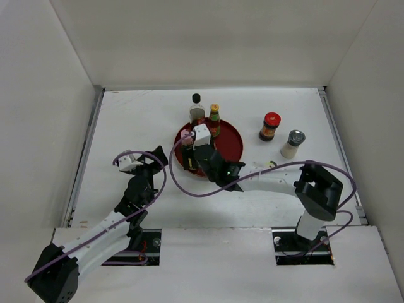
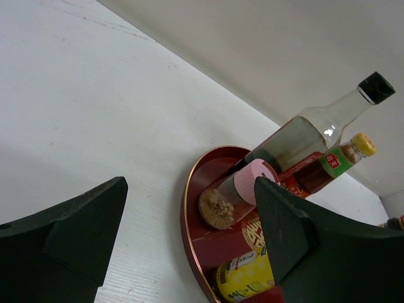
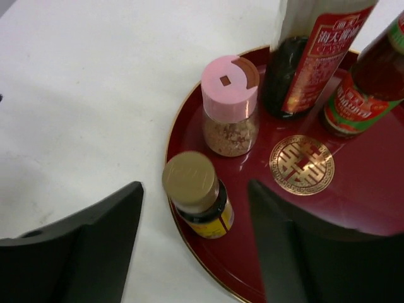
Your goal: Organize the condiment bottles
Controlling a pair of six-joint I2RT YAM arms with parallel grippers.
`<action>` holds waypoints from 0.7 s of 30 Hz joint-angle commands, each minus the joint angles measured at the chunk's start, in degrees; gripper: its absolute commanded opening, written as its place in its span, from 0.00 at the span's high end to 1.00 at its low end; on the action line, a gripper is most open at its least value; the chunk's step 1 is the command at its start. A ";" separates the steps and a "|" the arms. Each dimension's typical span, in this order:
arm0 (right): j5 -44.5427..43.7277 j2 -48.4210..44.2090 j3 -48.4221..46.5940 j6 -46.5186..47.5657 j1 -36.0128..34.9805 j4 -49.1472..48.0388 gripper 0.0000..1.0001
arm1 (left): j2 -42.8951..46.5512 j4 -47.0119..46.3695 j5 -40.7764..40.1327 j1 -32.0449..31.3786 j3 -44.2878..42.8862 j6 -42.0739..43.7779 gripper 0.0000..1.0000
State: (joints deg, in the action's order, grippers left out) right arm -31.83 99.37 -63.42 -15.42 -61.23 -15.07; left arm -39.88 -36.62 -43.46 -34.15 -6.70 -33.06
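Observation:
A round red tray (image 1: 230, 142) holds several condiment bottles. The tall clear glass bottle (image 1: 196, 108) with a black cap stands at its far edge, next to a yellow-capped red sauce bottle (image 1: 214, 120) and a pink-capped jar (image 3: 228, 104). A gold-capped jar (image 3: 196, 192) with a yellow label stands upright on the tray's near-left rim. My right gripper (image 3: 194, 189) is open around this jar, with a gap on each side. To the left of the tray, my left gripper (image 2: 189, 183) is open and empty, facing the tray (image 2: 214, 240) and the pink-capped jar (image 2: 237, 196).
A red-capped dark jar (image 1: 270, 126) and a silver-capped white shaker (image 1: 293, 144) stand on the white table right of the tray. White walls close in the table on the left, back and right. The right arm (image 1: 278, 180) reaches across the table's middle.

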 commanded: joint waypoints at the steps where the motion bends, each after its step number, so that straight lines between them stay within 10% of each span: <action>1: -1.65 -6.28 1.45 -0.22 -0.42 -4.71 0.17 | 0.06 -1.44 0.66 0.36 -0.16 -0.60 0.19; 11: -10.77 -32.63 19.27 -2.59 6.15 0.11 0.03 | 0.50 -1.44 0.66 -1.05 -0.33 -0.60 0.19; 21: -13.27 -46.64 31.42 -21.49 19.61 35.81 0.01 | -0.73 -1.61 0.84 -1.31 -0.60 -0.69 0.18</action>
State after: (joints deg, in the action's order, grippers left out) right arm -47.00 53.56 -33.39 -30.02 -42.57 10.35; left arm -40.10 -36.62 -43.09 -35.05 -6.70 -33.08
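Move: The small yellow-labelled bottle stands between the right hand's parted fingers at the tray's near edge, with the pink-capped jar about 7 cm ahead and 2 cm left. The pale bottle, next to be fetched, is some 31 cm to the right and 5 cm back, a little lower; the red-capped jar is about 31 right and 15 ahead, the grey-capped one 41 right and 7 ahead. From the left hand the pale bottle lies roughly 46 cm right, 7 back. The yellow-labelled bottle is left standing as the right fingers spread from partly to fully open and rise about 10 cm clear of it. The hand sweeps in an arc some 29 cm to the right, drifting slightly back, and sinks to its starting height towards the pale bottle, turning clockwise by about 35 degrees. ##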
